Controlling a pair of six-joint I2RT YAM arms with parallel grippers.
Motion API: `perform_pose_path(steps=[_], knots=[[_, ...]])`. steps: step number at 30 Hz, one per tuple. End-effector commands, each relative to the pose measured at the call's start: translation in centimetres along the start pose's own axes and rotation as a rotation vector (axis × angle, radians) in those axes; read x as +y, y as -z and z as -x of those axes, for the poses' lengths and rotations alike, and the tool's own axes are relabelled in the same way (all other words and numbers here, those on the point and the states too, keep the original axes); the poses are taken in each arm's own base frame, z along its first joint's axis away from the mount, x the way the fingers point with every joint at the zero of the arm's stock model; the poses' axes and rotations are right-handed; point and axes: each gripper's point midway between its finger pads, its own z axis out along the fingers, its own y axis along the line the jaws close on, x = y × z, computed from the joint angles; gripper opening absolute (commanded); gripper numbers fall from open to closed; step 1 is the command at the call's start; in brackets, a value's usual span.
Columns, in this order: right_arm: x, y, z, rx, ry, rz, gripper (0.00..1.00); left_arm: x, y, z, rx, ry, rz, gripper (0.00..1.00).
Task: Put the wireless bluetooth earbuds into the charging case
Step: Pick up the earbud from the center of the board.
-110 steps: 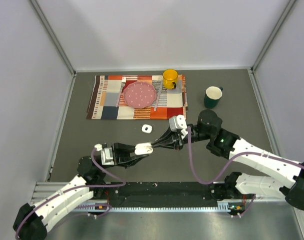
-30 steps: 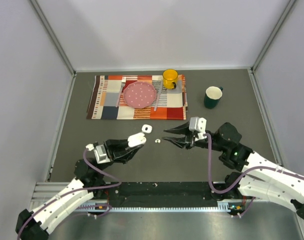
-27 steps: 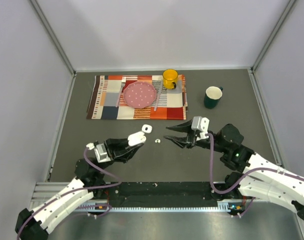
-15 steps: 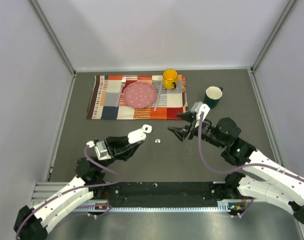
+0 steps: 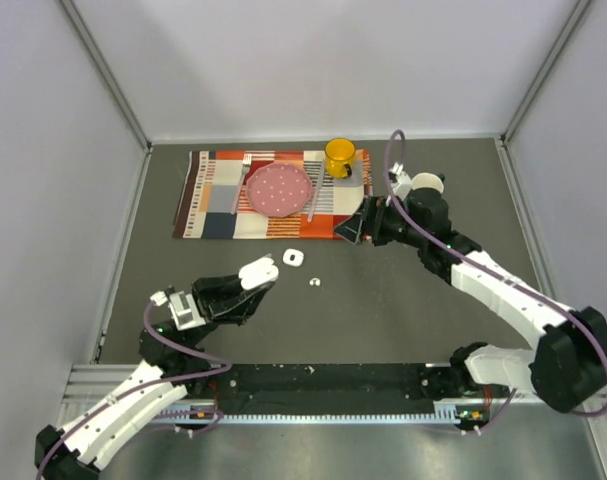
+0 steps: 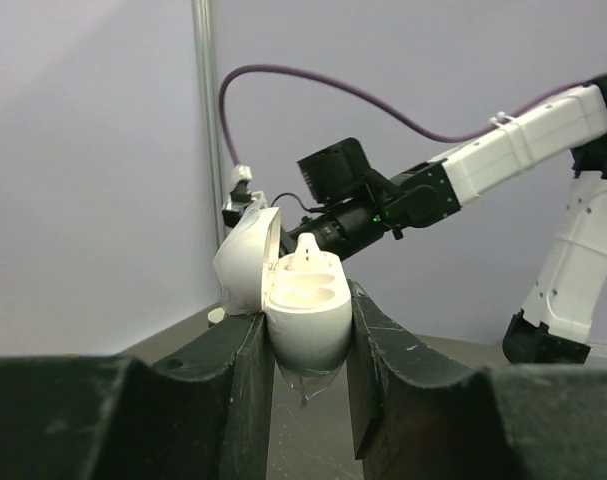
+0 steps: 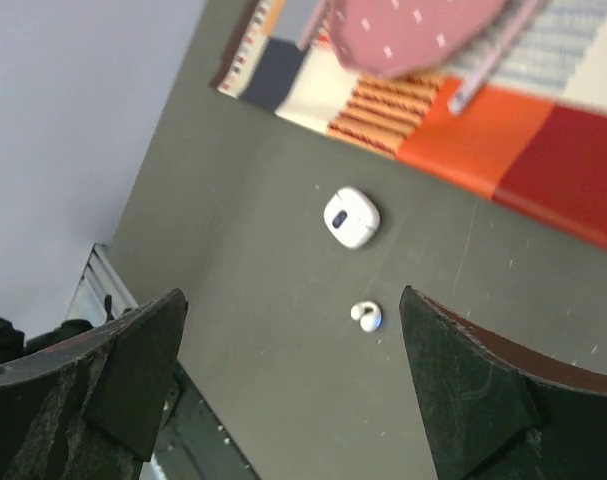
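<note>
My left gripper point(image 5: 251, 278) is shut on an open white charging case point(image 5: 256, 270), held above the table. In the left wrist view the case point(image 6: 305, 318) sits between the fingers point(image 6: 233, 390) with its lid point(image 6: 245, 262) tipped open to the left and one earbud point(image 6: 308, 251) seated in it. A loose white earbud point(image 5: 314, 283) lies on the grey table, also in the right wrist view point(image 7: 366, 316). A second, closed white case point(image 5: 294, 258) lies just beyond it point(image 7: 351, 217). My right gripper point(image 5: 349, 229) is open and empty, high above them point(image 7: 291, 300).
A checked placemat point(image 5: 213, 205) at the back holds a pink plate point(image 5: 279, 189), a yellow mug point(image 5: 340, 156) and cutlery. A dark green mug point(image 5: 430, 184) stands behind my right wrist. Grey walls close in the table on three sides.
My right arm has swung back and away from the loose earbud to the placemat's near right corner, still open. My left gripper has drawn slightly left with the open case.
</note>
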Motion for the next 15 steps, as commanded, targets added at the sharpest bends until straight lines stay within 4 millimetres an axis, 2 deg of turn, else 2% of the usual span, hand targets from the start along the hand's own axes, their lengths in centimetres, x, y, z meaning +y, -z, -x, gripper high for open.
perform_pose_path(steps=[1,4,6,8,12,15], knots=[[-0.8,-1.7,-0.3,0.042,-0.237,-0.054,0.88,-0.4,1.2,0.3,-0.054,0.029,0.004,0.00],[-0.7,-2.3,-1.6,0.081,-0.276,-0.017,0.90,-0.6,1.6,-0.4,-0.028,0.042,0.003,0.00],[1.0,-2.3,-2.9,0.106,-0.294,0.138,0.90,-0.8,1.8,-0.4,-0.024,0.043,-0.007,0.00],[1.3,-2.5,-3.6,0.113,-0.317,0.187,0.89,-0.7,1.8,-0.4,-0.019,0.045,0.003,0.00],[1.3,-2.7,-4.3,0.217,-0.290,0.159,0.86,-0.1,1.6,0.6,-0.027,0.017,0.037,0.00],[1.1,-2.0,-4.0,0.211,-0.235,0.125,0.85,0.3,1.4,0.4,-0.001,-0.003,0.047,0.00]])
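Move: The earbud at the centre of the board lies about 6 cm back, 8 cm to the left and some 20 cm below the open right hand. The closed white case is level with this hand in reach and 13 cm to its left; the pink plate is about 17 cm ahead and 17 cm left. From the left hand, which holds the open case, the earbud is about 11 cm ahead, 10 cm right and 30 cm below. Wide open, the right hand sinks about 6 cm towards the earbud, easing left, its fingers tipping down some 20 degrees. ##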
